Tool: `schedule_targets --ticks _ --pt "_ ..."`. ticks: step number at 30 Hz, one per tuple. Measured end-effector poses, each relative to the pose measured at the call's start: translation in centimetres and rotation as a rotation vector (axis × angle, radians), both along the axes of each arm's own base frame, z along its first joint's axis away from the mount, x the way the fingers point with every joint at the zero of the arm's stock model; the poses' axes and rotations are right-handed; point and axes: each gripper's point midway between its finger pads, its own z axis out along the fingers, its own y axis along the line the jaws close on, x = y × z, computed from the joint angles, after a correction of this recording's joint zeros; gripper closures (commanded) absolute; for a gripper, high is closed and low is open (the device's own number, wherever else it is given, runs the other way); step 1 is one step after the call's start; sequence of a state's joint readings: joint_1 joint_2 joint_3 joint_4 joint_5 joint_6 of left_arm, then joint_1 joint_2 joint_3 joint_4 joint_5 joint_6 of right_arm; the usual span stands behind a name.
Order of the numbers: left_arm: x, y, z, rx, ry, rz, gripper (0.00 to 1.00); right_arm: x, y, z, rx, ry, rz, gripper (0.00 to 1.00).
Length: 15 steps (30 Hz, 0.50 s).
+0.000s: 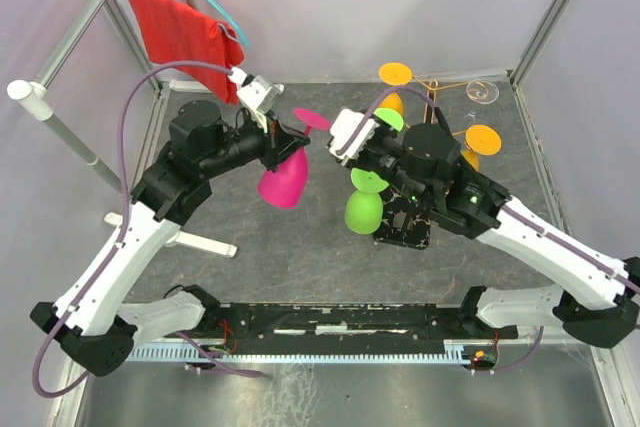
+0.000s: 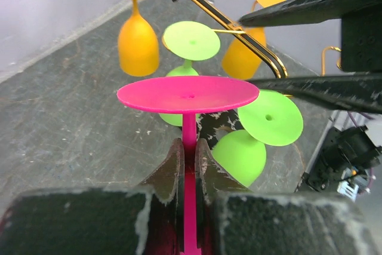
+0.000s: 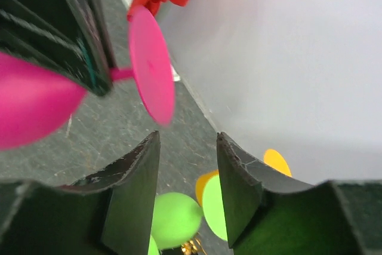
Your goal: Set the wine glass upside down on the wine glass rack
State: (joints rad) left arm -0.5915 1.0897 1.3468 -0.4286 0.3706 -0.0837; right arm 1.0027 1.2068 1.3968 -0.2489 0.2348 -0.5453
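Observation:
A pink wine glass hangs above the table with its foot up and its bowl down. My left gripper is shut on its stem, just under the foot. My right gripper stands open with nothing between its fingers, close beside the pink foot; in the top view it is just right of the glass. The wine glass rack, gold wire on a black base, stands behind the right arm. Upside down on it hang orange glasses and green glasses.
A clear glass hangs at the rack's far right. A red cloth hangs on a hanger from a white stand at the back left. Enclosure walls close the table at the back and sides.

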Motion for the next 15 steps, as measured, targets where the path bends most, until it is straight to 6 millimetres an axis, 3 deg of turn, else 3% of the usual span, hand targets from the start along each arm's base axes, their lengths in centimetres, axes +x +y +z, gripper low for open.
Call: schedule_targets --ticks 7,12,15 --pt "-0.9 2.1 3.0 -0.047 -0.087 0.077 0.97 -0.9 -5.3 2.3 0.112 0.013 -0.146 0.06" --pt "-1.9 2.6 5.9 -0.116 -0.156 0.074 0.97 0.7 -7.6 3.3 0.122 0.058 -0.294 0.0" --pt "-2.3 1.5 7.1 -0.149 -0.18 0.043 0.97 3.8 -8.7 2.7 0.124 0.108 -0.379 0.0"
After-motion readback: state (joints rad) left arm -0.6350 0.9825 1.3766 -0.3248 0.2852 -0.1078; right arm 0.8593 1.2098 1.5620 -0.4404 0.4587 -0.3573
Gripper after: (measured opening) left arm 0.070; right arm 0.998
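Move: The free front-right arm of the wine glass rack lies roughly 32 cm to the right of the left hand, 9 cm back and 12 cm below; that hand already holds the magenta glass by its stem, bowl down. The front green glass hangs about 12 cm right and 5 cm back, the rear green glass 16 cm right and 6 cm ahead, both some 18 cm lower. From the right hand, the magenta glass is about 8 cm left, level fore-and-aft and 3 cm lower. The magenta glass, still pinched by the stem in the left fingers, is carried up about 7 cm, drawing slightly back as those fingertips tip upward some 10 degrees. The right hand, already off the glass, opens from half to fully wide and backs away to its right by about 9 cm, rising a little, then swings forward towards the rear green glass while turning clockwise. ##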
